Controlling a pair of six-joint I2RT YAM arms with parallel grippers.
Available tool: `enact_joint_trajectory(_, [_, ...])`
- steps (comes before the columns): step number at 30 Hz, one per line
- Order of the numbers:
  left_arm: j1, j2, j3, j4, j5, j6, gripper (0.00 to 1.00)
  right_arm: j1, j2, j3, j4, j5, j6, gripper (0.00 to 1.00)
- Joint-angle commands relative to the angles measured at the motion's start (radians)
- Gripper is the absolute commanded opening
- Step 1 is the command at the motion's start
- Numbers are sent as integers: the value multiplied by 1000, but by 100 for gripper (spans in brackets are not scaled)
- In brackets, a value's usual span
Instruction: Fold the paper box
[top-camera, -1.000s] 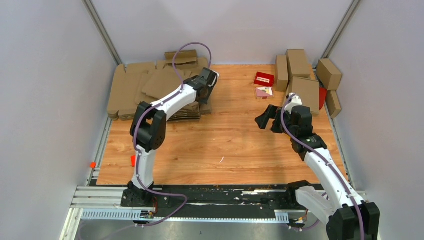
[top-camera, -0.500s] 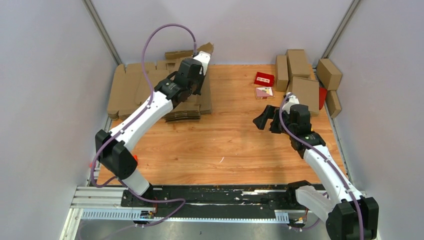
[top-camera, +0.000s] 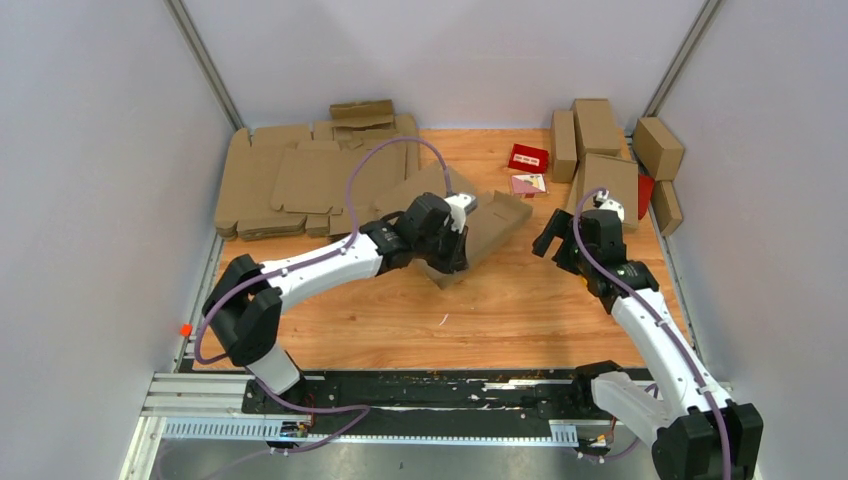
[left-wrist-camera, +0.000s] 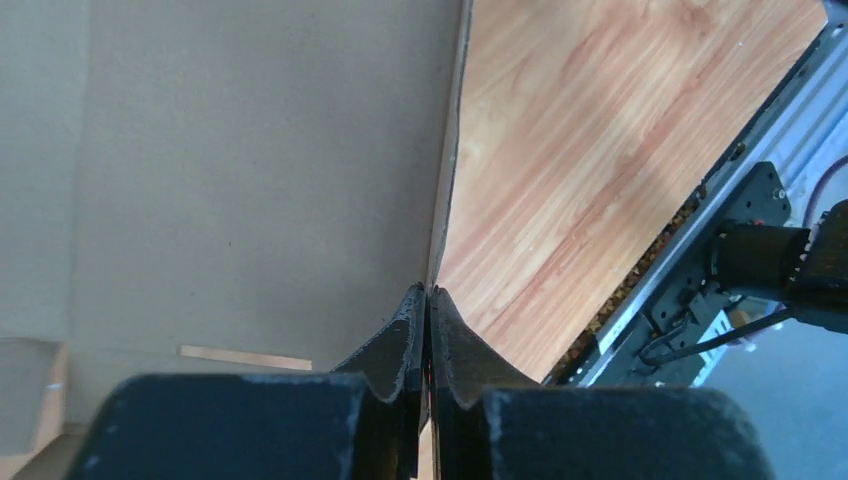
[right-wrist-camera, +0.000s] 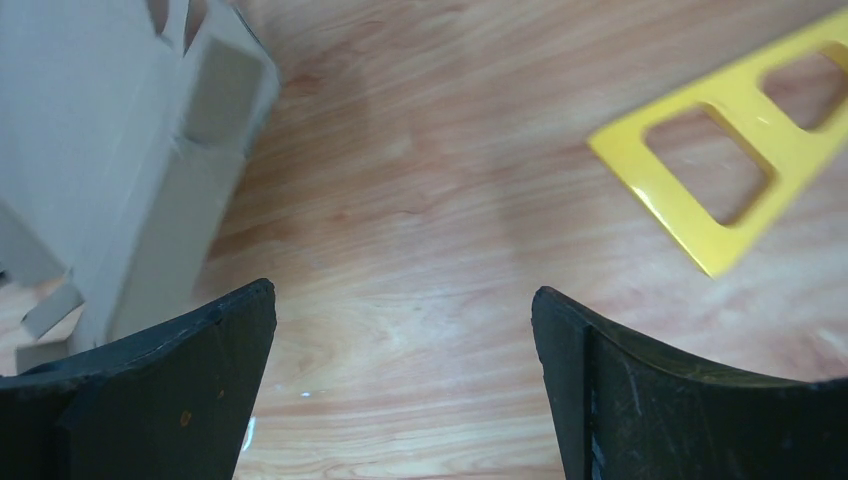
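The paper box (top-camera: 492, 222) is a flat brown cardboard blank with flaps, lying tilted near the middle of the table. My left gripper (top-camera: 452, 252) is shut on its near edge. In the left wrist view the fingers (left-wrist-camera: 428, 295) pinch the sheet's edge, and the sheet (left-wrist-camera: 250, 170) fills the left side. My right gripper (top-camera: 552, 240) is open and empty, to the right of the sheet and apart from it. In the right wrist view the gripper (right-wrist-camera: 400, 300) hovers over bare wood, with the sheet's flaps (right-wrist-camera: 110, 150) at upper left.
A pile of flat brown blanks (top-camera: 300, 180) lies at the back left. Several folded brown boxes (top-camera: 600, 150) stand at the back right, with a small red carton (top-camera: 528, 157) beside them. A yellow flat frame (right-wrist-camera: 720, 130) lies on the wood ahead of the right gripper.
My left arm has swung from the pile at the back left to the table's middle, bringing one cardboard sheet with it. The right gripper has shifted slightly to the right.
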Motion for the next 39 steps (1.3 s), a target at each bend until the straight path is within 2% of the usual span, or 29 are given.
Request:
enact_joint_trajectory(1, [2,15,-44,221,66,-140,14,-4,-39,18,-113,183,86,100])
enact_joint_trajectory(3, [1,20,-50,213,73,-129,33,-3,-52,2,-117,182,86,100])
enact_joint_trajectory(5, [1,16,-48,181,68,-108,58,-3,-68,-19,-109,174,89,100])
enact_joint_trajectory(7, [2,-1,-38,132,40,-72,70,-4,-83,-42,-98,161,89,100])
enact_joint_trajectory(10, [7,-57,-28,60,-44,-16,80,-4,-91,-56,-90,119,85,100])
enact_joint_trajectory(13, [55,-112,-37,23,-72,9,82,-4,-87,-61,-89,80,80,100])
enact_joint_trajectory(18, [204,-203,-117,34,-98,18,85,-5,-65,-59,-115,62,72,100])
enact_joint_trajectory(21, [251,-259,-193,68,-256,6,95,-5,-42,-47,-177,60,87,100])
enact_joint_trajectory(23, [277,-291,-280,171,-281,-24,100,-6,-22,-57,-171,27,85,100])
enact_joint_trajectory(26, [318,-309,-375,290,-276,-52,100,-6,-18,-107,-110,-109,92,100])
enact_joint_trajectory(30, [356,-309,-414,307,-287,-17,100,-6,-42,-194,20,-258,120,100])
enact_joint_trajectory(35, [418,-312,-476,398,-190,-15,100,-6,-78,-318,187,-322,210,100])
enact_joint_trajectory(39, [465,-269,-473,432,-87,-36,100,-6,-47,-396,327,-385,265,99])
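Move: The cardboard sheet held in the left fingers has its middle about 10 cm ahead, level sideways and some 5 cm below. The flat cardboard stack is roughly 20 cm ahead and 31 cm left. From the open right hand, the sheet's middle lies about 22 cm left, 6 cm ahead and 10 cm below; the pink box some 15 cm ahead and 7 cm left, 13 cm below. Left fingers open, release the sheet and withdraw about 20 cm left and forward; right, open, sinks some 10 cm. ##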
